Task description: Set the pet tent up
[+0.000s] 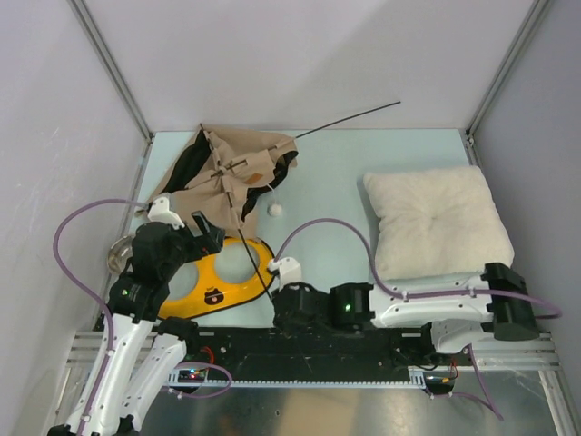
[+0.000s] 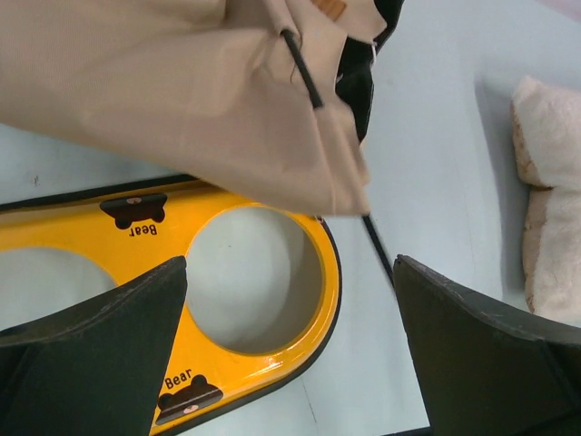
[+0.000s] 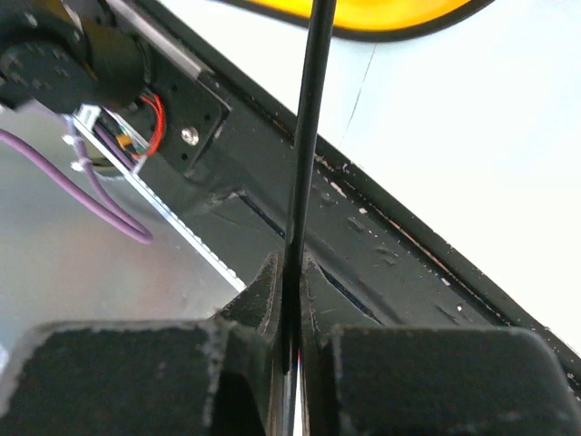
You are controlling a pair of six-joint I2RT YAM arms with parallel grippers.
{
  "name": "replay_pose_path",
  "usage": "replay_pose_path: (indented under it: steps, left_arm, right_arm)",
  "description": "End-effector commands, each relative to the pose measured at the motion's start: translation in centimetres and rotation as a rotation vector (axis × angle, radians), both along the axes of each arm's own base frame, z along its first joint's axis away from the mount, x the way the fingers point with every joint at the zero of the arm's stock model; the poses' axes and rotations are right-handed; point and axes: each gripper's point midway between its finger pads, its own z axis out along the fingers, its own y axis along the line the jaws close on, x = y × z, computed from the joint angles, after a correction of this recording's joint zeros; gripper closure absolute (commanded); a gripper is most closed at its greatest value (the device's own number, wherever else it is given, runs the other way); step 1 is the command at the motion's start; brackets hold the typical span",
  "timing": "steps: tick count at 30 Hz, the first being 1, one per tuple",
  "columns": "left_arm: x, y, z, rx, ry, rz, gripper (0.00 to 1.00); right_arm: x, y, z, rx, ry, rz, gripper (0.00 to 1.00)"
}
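Observation:
The pet tent [image 1: 231, 173] lies collapsed at the back left of the table, tan fabric bunched around thin black poles. One pole [image 1: 349, 118] sticks out toward the back right, and a white pom-pom [image 1: 274, 209] rests beside the fabric. Another pole [image 3: 309, 136] runs forward past the yellow feeder to the table's front edge, where my right gripper [image 3: 289, 272] is shut on it. My left gripper [image 2: 289, 272] hangs open over the feeder's right hole, just below the tent fabric [image 2: 163, 91], holding nothing.
The yellow double-bowl feeder [image 1: 222, 277] lies at the front left, partly under the left arm. A cream fluffy pillow [image 1: 436, 222] fills the right side. A metal bowl [image 1: 121, 250] sits at the left edge. White walls enclose the table on three sides.

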Motion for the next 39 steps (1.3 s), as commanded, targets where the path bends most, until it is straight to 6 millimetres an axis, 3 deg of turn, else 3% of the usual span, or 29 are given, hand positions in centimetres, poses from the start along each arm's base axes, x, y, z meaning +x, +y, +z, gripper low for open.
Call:
replay_pose_path:
  steps: [1, 12, 17, 21, 31, 37, 39]
  left_arm:
    - [-0.3, -0.2, 0.6, -0.021, -0.032, -0.015, 0.00]
    - [-1.1, -2.3, -1.1, -0.123, -0.070, -0.093, 0.00]
    - [-0.4, -3.6, 0.6, -0.222, -0.155, -0.117, 0.00]
    - [-0.1, -4.8, 3.4, -0.299, -0.180, -0.153, 0.00]
    - [-0.6, -9.7, 7.6, -0.497, -0.167, -0.309, 0.00]
    - [-0.6, -12.7, 5.6, -0.524, -0.051, -0.376, 0.01]
    - [-0.5, -13.3, 5.0, -0.529, -0.021, -0.383, 0.05]
  right_arm:
    - [2.1, -0.1, 5.9, 0.142, 0.048, -0.070, 1.00]
    - [4.9, 1.0, 13.2, 0.456, 0.273, -0.174, 1.00]
    - [5.8, 1.4, 15.7, 0.530, 0.291, -0.212, 1.00]
    - [6.4, 1.0, 15.4, 0.513, 0.279, -0.245, 1.00]
    - [7.0, 1.7, 13.2, 0.449, 0.250, -0.249, 1.00]
    - [6.5, 2.6, 12.5, 0.435, 0.252, -0.202, 1.00]
    - [6.4, 2.7, 12.2, 0.425, 0.246, -0.195, 1.00]
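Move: The pole stretch the empty left hand goes for lies about 12 cm to its right, 2 cm back and 7 cm lower. The tent fabric's middle is some 28 cm straight ahead and 12 cm down; the yellow tray's middle is 4 cm back, 1 cm left and 18 cm below. From the right hand, already holding the pole, the left gripper is roughly 20 cm ahead, 21 cm left and 8 cm higher. The open left hand swings 12 cm right towards the pole; the right, still pinching, raises it 9 cm. ##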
